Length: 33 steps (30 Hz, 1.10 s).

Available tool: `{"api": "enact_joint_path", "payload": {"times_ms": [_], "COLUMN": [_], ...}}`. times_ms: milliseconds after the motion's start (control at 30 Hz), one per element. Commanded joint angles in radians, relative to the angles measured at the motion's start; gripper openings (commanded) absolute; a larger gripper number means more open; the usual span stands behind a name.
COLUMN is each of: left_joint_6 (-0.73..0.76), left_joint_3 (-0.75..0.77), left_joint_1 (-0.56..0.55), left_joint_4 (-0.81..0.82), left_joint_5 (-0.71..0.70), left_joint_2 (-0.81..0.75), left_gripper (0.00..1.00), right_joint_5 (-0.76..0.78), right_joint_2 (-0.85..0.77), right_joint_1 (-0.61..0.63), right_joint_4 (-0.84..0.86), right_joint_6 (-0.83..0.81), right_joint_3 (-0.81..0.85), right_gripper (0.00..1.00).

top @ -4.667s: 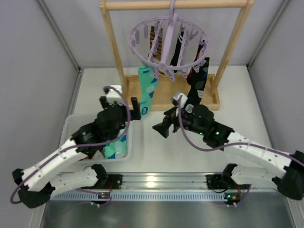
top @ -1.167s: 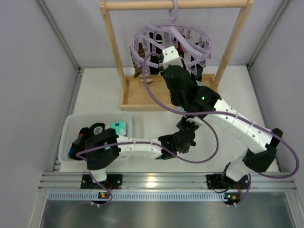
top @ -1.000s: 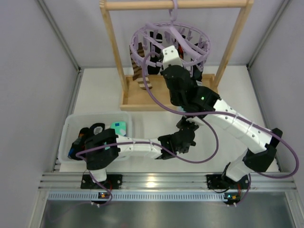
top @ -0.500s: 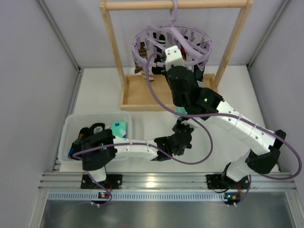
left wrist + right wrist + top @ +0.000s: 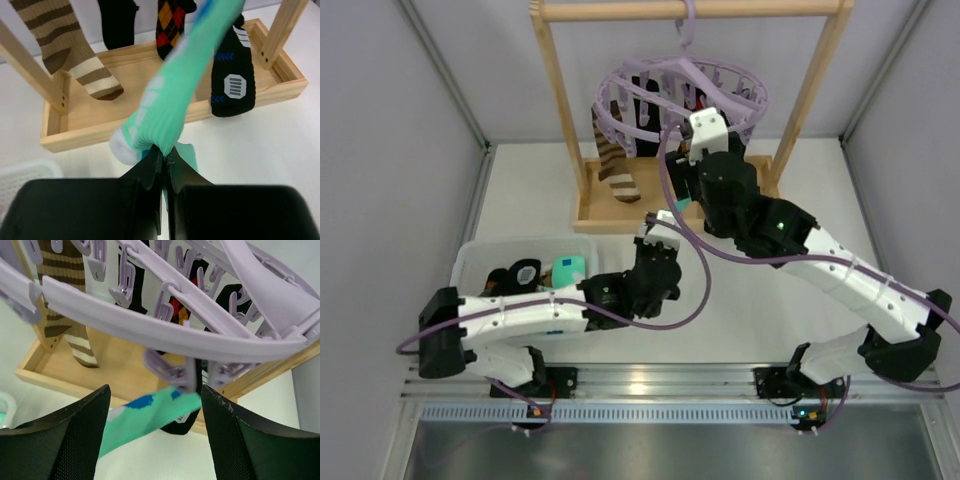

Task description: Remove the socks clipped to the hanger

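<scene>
My left gripper [image 5: 164,149] is shut on the toe end of a mint-green sock [image 5: 172,100], which stretches up and to the right toward the lilac hanger [image 5: 175,330]. In the right wrist view the mint-green sock's [image 5: 150,412] upper end sits at a lilac peg [image 5: 186,376]; I cannot tell whether the peg still pinches it. My right gripper [image 5: 155,432] is open just below that peg, a finger on each side of the sock and not touching it. A brown-striped sock [image 5: 65,45], a plain black one [image 5: 117,22], a diamond-patterned one [image 5: 170,20] and a black one with a white patch [image 5: 230,75] hang from the hanger.
The hanger [image 5: 680,95] hooks over the top bar of a wooden rail frame [image 5: 560,90] whose base is a shallow wooden tray [image 5: 100,107]. A clear plastic bin [image 5: 470,262] at the left holds loose socks. Grey walls close in both sides.
My right gripper has risen to right under the hanger's ring. My left gripper has moved right and down, and is now shut on the mint-green sock.
</scene>
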Motion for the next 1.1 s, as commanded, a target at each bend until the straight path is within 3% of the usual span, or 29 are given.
{"api": "enact_joint_path", "payload": {"times_ms": [0, 167, 367, 467, 600, 833, 1067], "left_joint_6": [-0.174, -0.195, -0.243, -0.267, -0.309, -0.390, -0.540], "left_joint_3": [-0.051, -0.145, -0.064, -0.004, 0.037, 0.056, -0.120], "left_joint_1": [0.013, 0.012, 0.055, 0.198, 0.428, 0.582, 0.691], "left_joint_4": [-0.230, -0.269, -0.470, -0.562, -0.673, -0.826, -0.840], "left_joint_5": [-0.024, -0.001, -0.084, -0.010, -0.015, -0.021, 0.096], "left_joint_2": [-0.137, -0.274, -0.346, -0.401, -0.479, -0.591, -0.642], "left_gripper": [0.00, 0.00, 0.00, 0.00, 0.00, 0.00, 0.00], "right_joint_5": [-0.070, -0.087, -0.125, -0.134, -0.122, -0.150, -0.200], "right_joint_2": [-0.105, -0.170, -0.206, -0.231, -0.242, -0.266, -0.268], "right_joint_1": [-0.007, -0.008, -0.008, -0.008, -0.010, -0.034, -0.041], "right_joint_4": [0.031, 0.048, 0.022, 0.036, 0.034, 0.069, 0.109], "right_joint_6": [0.052, 0.054, 0.104, 0.110, 0.109, 0.116, 0.118], "right_joint_3": [-0.030, -0.070, -0.094, -0.140, -0.169, -0.225, -0.274], "right_gripper": [0.70, 0.71, 0.72, 0.72, 0.73, 0.72, 0.73]}}
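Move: The left hand already pinches the teal sock; the white box it is bound for lies about 31 cm to its left, 9 cm back and 20 cm below. From that hand the striped sock hangs some 11 cm ahead and 9 cm to the left, near its height. From the open right hand, at the hanger's near rim, the white box is roughly 35 cm left, 21 cm back and 34 cm lower. Left hand carries the pinched teal sock some 30 cm left over the box; the open right backs off. ##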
